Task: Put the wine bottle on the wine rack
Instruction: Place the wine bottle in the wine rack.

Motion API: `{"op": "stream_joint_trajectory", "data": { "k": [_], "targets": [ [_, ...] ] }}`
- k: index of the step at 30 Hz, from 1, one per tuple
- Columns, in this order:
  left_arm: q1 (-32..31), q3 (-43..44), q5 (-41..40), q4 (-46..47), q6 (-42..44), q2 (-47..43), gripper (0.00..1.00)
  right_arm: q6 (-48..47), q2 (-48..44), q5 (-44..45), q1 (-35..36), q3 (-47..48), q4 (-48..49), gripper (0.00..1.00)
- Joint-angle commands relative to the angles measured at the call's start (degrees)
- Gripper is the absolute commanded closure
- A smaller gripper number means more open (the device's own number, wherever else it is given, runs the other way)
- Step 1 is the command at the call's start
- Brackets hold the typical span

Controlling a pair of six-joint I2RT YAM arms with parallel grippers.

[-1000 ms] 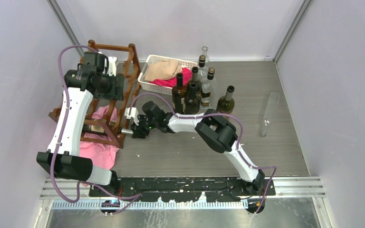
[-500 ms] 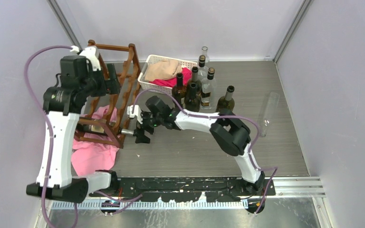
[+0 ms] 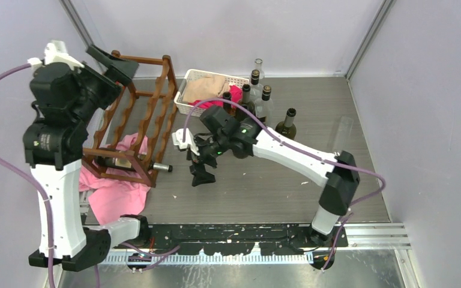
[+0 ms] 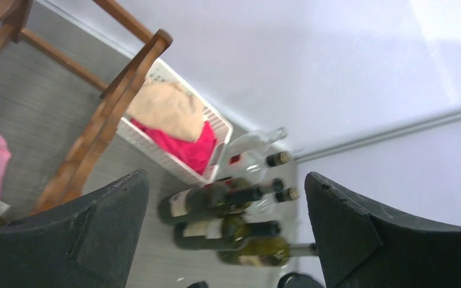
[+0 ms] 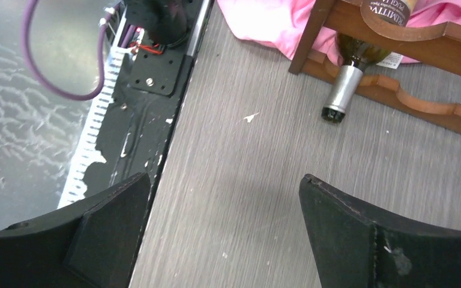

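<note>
The wine rack [image 3: 147, 102], reddish-brown wood with wavy rails, stands at the back left. A dark wine bottle [image 3: 156, 166] lies in its lowest tier, with its foil neck poking out toward the table's middle. The right wrist view shows that bottle [image 5: 343, 84] resting in the rack's [image 5: 432, 45] scalloped rail. My right gripper [image 3: 198, 167] [image 5: 224, 178] hangs open just right of the neck, holding nothing. My left gripper [image 3: 113, 62] [image 4: 225, 177] is raised above the rack's far left corner, open and empty.
A white basket [image 3: 185, 103] of cloths sits to the right of the rack. Several upright bottles [image 3: 243, 117] stand beside it. A clear bottle [image 3: 338, 144] lies at the right. A pink cloth [image 3: 111, 186] spreads under the rack's near side. Walls close in on three sides.
Both grippers have opened and let go. The left arm has risen up above the rack. The right gripper has drawn back to the right, off the bottle's neck.
</note>
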Motion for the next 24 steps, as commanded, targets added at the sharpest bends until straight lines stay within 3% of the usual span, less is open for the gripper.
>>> {"op": "stream_joint_trajectory", "data": {
  "k": [1,9,18,24],
  "targets": [
    [0.0,13.3,-6.2,-11.0,-12.9,2.3,0.01,-4.6,-8.6,1.7,-0.2,3.1,-11.4,0.00],
    [-0.1,22.0,-4.1,-15.4,-17.7,2.5,0.01,3.3,-12.3,6.1,-0.3,7.2,-11.2,0.00],
    [-0.7,24.6,-0.7,-14.0,-19.0,3.1,0.02,4.2,-15.9,8.9,-0.3,8.2,-12.3,0.00],
    [-0.7,15.2,1.2,-6.0,-12.3,-0.6,0.00,4.5,-19.2,11.3,-0.2,9.7,-11.8,0.00]
  ]
}}
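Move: Lying in the wine rack, the bottle has its middle about 9 cm ahead of the right hand, 24 cm left and 18 cm lower. The rack's middle is some 12 cm farther out than the bottle's, and the pink cloth is about 8 cm nearer and 7 cm left of it. The nearest standing bottle is 18 cm ahead and 14 cm right of the right hand, 7 cm lower. From the left hand, the lying bottle is about 2 cm back, 8 cm left and 44 cm down. Backing off from the racked bottle, the empty right hand climbs about 10 cm and shifts some 6 cm right, fingers wide open, swinging slightly clockwise. The left hand, also empty and open, withdraws up from the rack by about 7 cm and back 6 cm, its left side rolling down nearly 20 degrees; neither hand touches the bottle. ##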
